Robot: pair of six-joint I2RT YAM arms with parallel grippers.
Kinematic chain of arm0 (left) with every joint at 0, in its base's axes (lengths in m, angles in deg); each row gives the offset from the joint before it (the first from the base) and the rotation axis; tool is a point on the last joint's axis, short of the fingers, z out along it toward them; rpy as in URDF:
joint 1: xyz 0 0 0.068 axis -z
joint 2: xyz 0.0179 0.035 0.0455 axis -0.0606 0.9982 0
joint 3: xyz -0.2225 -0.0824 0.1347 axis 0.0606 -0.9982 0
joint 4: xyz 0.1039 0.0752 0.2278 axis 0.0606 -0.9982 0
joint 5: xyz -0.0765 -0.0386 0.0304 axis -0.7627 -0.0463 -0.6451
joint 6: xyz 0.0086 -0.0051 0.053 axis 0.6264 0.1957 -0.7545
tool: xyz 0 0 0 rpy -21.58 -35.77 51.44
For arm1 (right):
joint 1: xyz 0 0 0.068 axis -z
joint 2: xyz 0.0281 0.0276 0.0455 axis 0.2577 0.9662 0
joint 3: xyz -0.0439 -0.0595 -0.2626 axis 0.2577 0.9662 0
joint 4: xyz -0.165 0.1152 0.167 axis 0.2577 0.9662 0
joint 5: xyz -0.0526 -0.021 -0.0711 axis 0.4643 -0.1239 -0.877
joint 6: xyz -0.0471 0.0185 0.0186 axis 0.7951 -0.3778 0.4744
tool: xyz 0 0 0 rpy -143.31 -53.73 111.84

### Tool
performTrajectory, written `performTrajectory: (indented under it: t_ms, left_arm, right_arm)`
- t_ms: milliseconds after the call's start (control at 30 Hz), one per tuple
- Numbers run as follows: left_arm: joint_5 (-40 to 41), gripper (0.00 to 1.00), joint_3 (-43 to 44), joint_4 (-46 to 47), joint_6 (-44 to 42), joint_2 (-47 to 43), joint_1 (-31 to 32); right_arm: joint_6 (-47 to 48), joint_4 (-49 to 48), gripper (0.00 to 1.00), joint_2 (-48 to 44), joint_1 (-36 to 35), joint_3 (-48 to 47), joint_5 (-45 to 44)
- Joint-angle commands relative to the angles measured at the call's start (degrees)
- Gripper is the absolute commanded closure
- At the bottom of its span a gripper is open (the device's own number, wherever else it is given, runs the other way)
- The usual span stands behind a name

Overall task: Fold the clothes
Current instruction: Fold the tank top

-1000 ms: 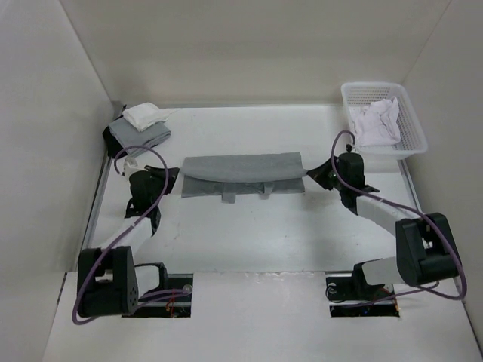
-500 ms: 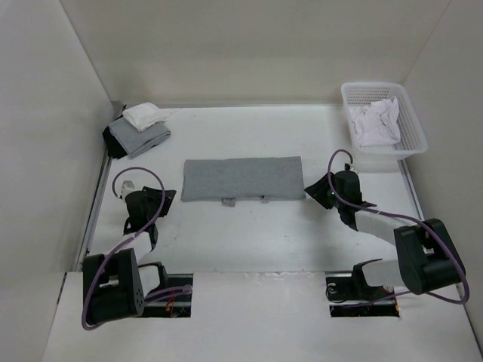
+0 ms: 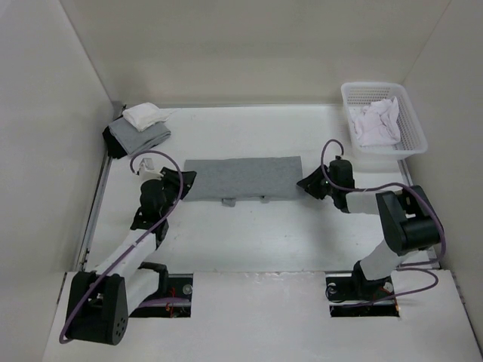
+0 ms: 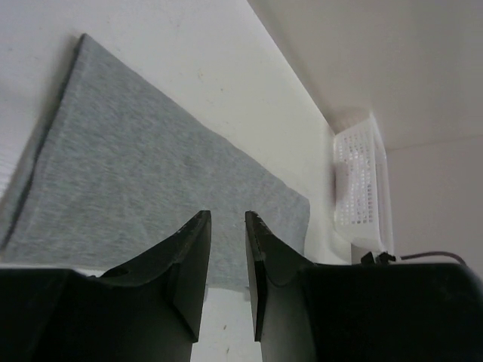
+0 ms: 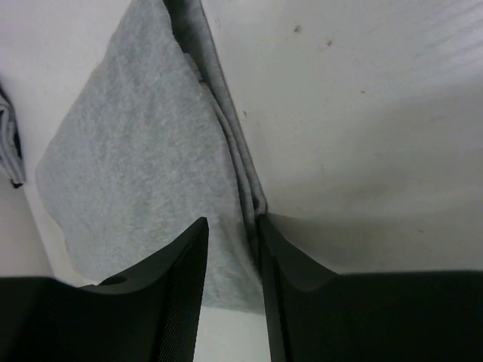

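Observation:
The clothes (image 3: 241, 177), a plain grey top, lie folded into a flat rectangle in the middle of the table, with two small strap ends poking out at the near edge. My left gripper (image 3: 186, 181) is at the top's left end; its jaws stand open, with grey fabric (image 4: 151, 188) showing beyond the left gripper (image 4: 226, 219) and nothing between them. My right gripper (image 3: 304, 183) is at the right end. In the right wrist view the right gripper (image 5: 234, 222) is open, and the layered edge of the clothes (image 5: 136, 158) runs down beside its right finger.
A white basket (image 3: 381, 117) with a crumpled white garment (image 3: 375, 121) stands at the back right. A pile of folded grey and white pieces (image 3: 139, 128) lies at the back left by the wall. Walls enclose the table on three sides.
Both grippers opened and let go of the top, which settled flat. The arms drew back, then moved in to the top's left and right ends.

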Motion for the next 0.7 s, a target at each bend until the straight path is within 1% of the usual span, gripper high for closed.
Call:
performTrajectory:
  t_ms: [0, 100, 133, 200, 233, 267, 333, 433, 533, 667]
  left_arm:
    - [2.49, 0.76, 3.04, 3.07, -1.48, 0.52, 2.43]
    - [2.49, 0.76, 3.57, 5.17, -1.31, 2.37, 4.37]
    - [2.49, 0.76, 3.66, 6.05, -1.31, 3.07, 5.07]
    - [2.49, 0.76, 3.57, 7.81, -1.13, 4.56, 6.22]
    - [2.49, 0.76, 3.49, 8.78, -0.87, 5.35, 6.83]
    - [2.49, 0.76, 3.31, 9.83, -0.61, 6.23, 7.62]
    - [2.49, 0.76, 2.96, 11.85, -0.26, 8.34, 9.99]
    - [2.93, 0.76, 2.69, 15.37, 0.36, 11.77, 13.59]
    - [3.2, 0.75, 2.61, 18.71, 1.15, 14.93, 16.32]
    - [3.02, 0.74, 1.9, 21.52, 2.73, 17.23, 17.21]
  right_arm:
    - [-3.18, -5.48, 0.64, 2.73, 0.59, -1.55, 4.51]
    - [-4.15, -6.1, 0.72, 5.19, 0.41, -3.47, 5.65]
    - [-4.41, -6.36, 0.76, 6.5, 0.41, -4.26, 6.18]
    - [-5.64, -8.11, 0.91, 8.09, 0.41, -4.71, 6.01]
    - [-6.25, -10.73, 0.95, 7.66, 0.5, -3.49, 5.22]
    - [-7.13, -13.45, 0.98, 6.53, 0.68, -2.0, 4.0]
    - [-7.49, -15.76, 1.0, 2.85, 1.46, 0.64, 1.27]
    - [-5.39, -13.14, 1.0, -4.7, 3.31, 3.28, -0.76]
    - [-1.27, -6.21, 1.0, -13.49, 4.46, 3.73, -2.16]
    - [6.21, 6.0, 1.0, -21.59, 2.71, -1.97, -5.05]
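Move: The tank top lies folded in a strip on the table. Its right end is almost between the right fingers, about 2 cm ahead, 2 cm left and 1 cm below; the basket is some 24 cm ahead and 28 cm right of that hand. From the left hand, the tank top's middle is about 6 cm ahead, 15 cm right and 13 cm below, and the folded stack roughly 25 cm ahead and 22 cm left. Ease the right gripper a couple of centimetres forward and left, shut it to pinch the tank top's right end, then lift about 10 cm while drawing right, tipping the fingers up some 15 degrees. Meanwhile swing the empty left gripper about 10 cm right over the tank top's left part, sinking a little and turning clockwise, fingers kept slightly open. ##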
